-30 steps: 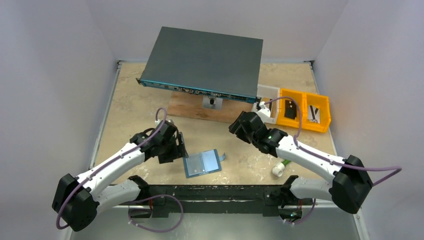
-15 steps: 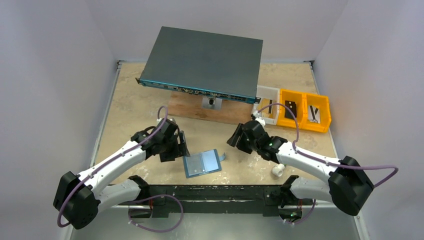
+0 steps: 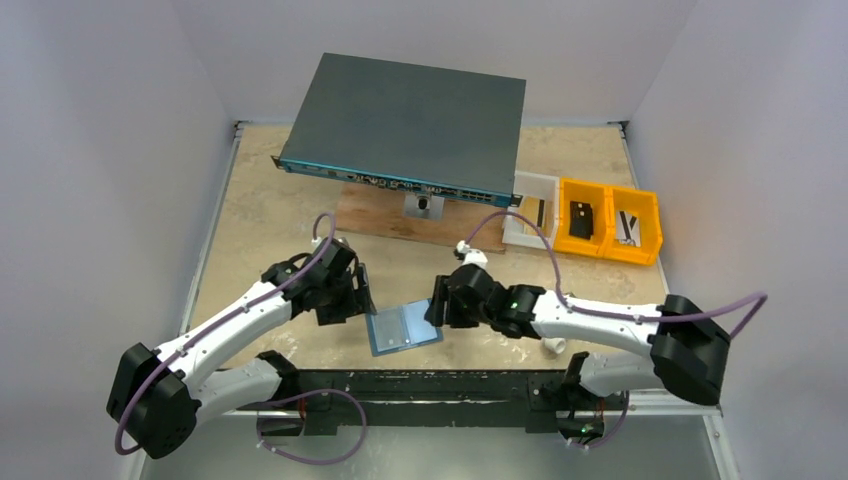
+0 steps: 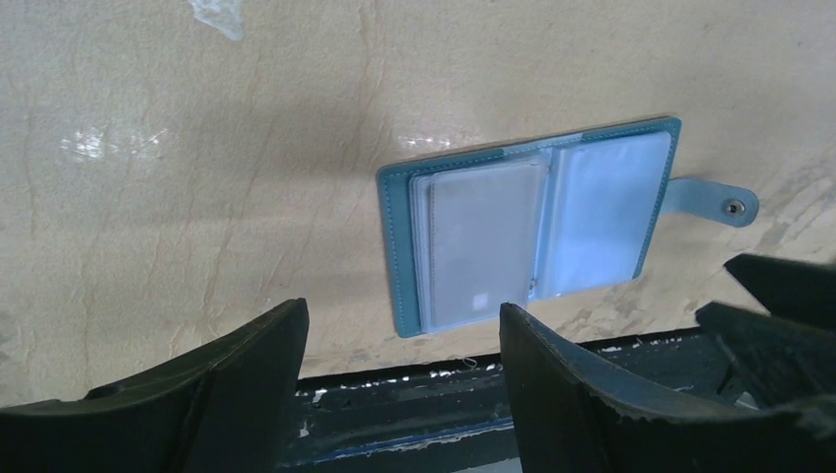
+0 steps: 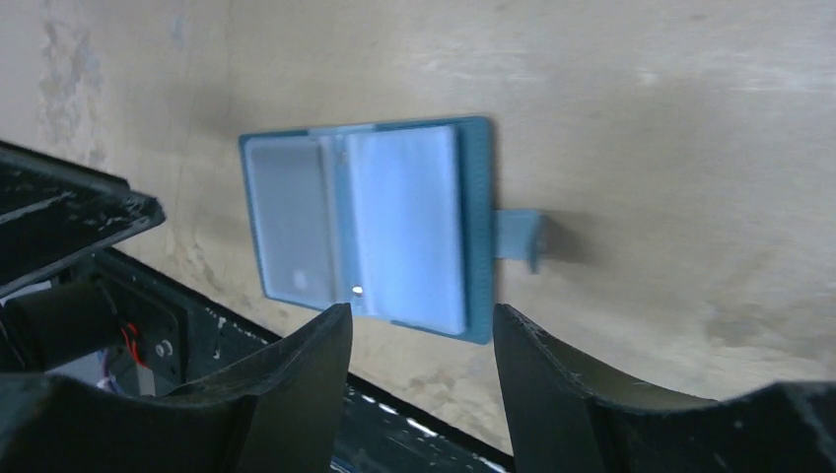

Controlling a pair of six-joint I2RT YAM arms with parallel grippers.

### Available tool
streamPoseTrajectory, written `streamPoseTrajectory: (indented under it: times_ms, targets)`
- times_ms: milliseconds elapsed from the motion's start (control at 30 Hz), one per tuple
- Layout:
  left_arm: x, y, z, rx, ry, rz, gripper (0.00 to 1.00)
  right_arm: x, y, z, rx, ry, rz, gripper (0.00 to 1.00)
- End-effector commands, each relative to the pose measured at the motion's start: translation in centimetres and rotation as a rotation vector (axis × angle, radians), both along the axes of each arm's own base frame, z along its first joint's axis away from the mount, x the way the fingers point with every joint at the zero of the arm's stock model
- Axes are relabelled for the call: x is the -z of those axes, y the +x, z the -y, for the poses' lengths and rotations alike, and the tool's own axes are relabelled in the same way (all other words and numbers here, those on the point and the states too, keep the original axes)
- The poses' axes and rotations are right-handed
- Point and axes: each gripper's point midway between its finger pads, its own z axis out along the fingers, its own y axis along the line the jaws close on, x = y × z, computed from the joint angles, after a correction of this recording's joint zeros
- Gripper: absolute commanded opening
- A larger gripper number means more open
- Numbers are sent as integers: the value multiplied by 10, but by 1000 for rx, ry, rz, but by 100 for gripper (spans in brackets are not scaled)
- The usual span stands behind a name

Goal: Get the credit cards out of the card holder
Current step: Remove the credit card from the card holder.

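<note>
The card holder [image 3: 405, 327] lies open and flat on the table near the front edge, a steel-blue wallet with clear sleeves [image 4: 601, 212] and a snap tab [image 4: 715, 200]. A pale credit card [image 4: 483, 246] sits inside the left sleeve [image 5: 291, 227]. My left gripper [image 3: 362, 295] hovers just left of the holder, open and empty [image 4: 402, 310]. My right gripper [image 3: 437, 308] hangs over the holder's right edge, open with nothing between its fingers [image 5: 422, 313]. In the right wrist view the card holder [image 5: 375, 232] lies just beyond the fingertips.
A large dark grey box [image 3: 410, 125] rests on a wooden board [image 3: 380, 215] at the back. A white bin [image 3: 530, 210] and yellow bins [image 3: 610, 222] stand at the right. A small white cylinder [image 3: 553, 345] lies by the right arm. A black rail [image 3: 430, 385] runs along the near edge.
My right arm has swung left and nearer, from beside the bins to the card holder's right edge, now covering the tab from above. The left arm and the holder have stayed put.
</note>
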Motion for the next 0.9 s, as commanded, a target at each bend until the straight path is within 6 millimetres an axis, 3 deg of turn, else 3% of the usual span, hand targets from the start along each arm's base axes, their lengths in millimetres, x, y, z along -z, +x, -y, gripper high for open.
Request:
streamPoseTrajectory:
  times_ms: [0, 100, 267, 500, 700, 867]
  targets:
    - [-2, 5, -12, -49, 37, 20, 71, -24, -4, -50, -82, 22, 85, 54]
    - [3, 3, -16, -66, 39, 9, 71, -21, -15, -80, -157, -24, 100, 53]
    - [5, -1, -23, -87, 39, 6, 71, 0, -14, -97, -196, -134, 98, 53]
    - [6, -4, -27, -97, 36, 7, 70, 27, -12, -103, -211, -244, 84, 53]
    - [9, -4, -25, -94, 32, -4, 70, 30, -15, -112, -235, -274, 106, 53]
    - [12, -2, -22, -89, 27, -10, 70, 48, -17, -107, -237, -331, 76, 49]
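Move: Ahead of the half-open right fingers there is nothing to take; the opened card holder lies about 7 cm to their left, 1 cm nearer the robot and some 6 cm below. Its snap strap sticks out nearly under this hand, about 2 cm to its right and 1 cm ahead. The left gripper hangs roughly 14 cm to the right hand's left, level with it. From the left hand the card holder lies about 9 cm right, level fore and aft, 6 cm lower. Swinging left over the card holder, the right hand covers about 11 cm, drawing back some 2 cm, then sinks about 4 cm onto the middle near the spine, and drifts a last centimetre left with its fingertips on the holder. It turns about 15 degrees counter-clockwise and its left side dips as much, fingers still half open. The left hand eases 2.5 cm left, away from the holder, open and empty. ##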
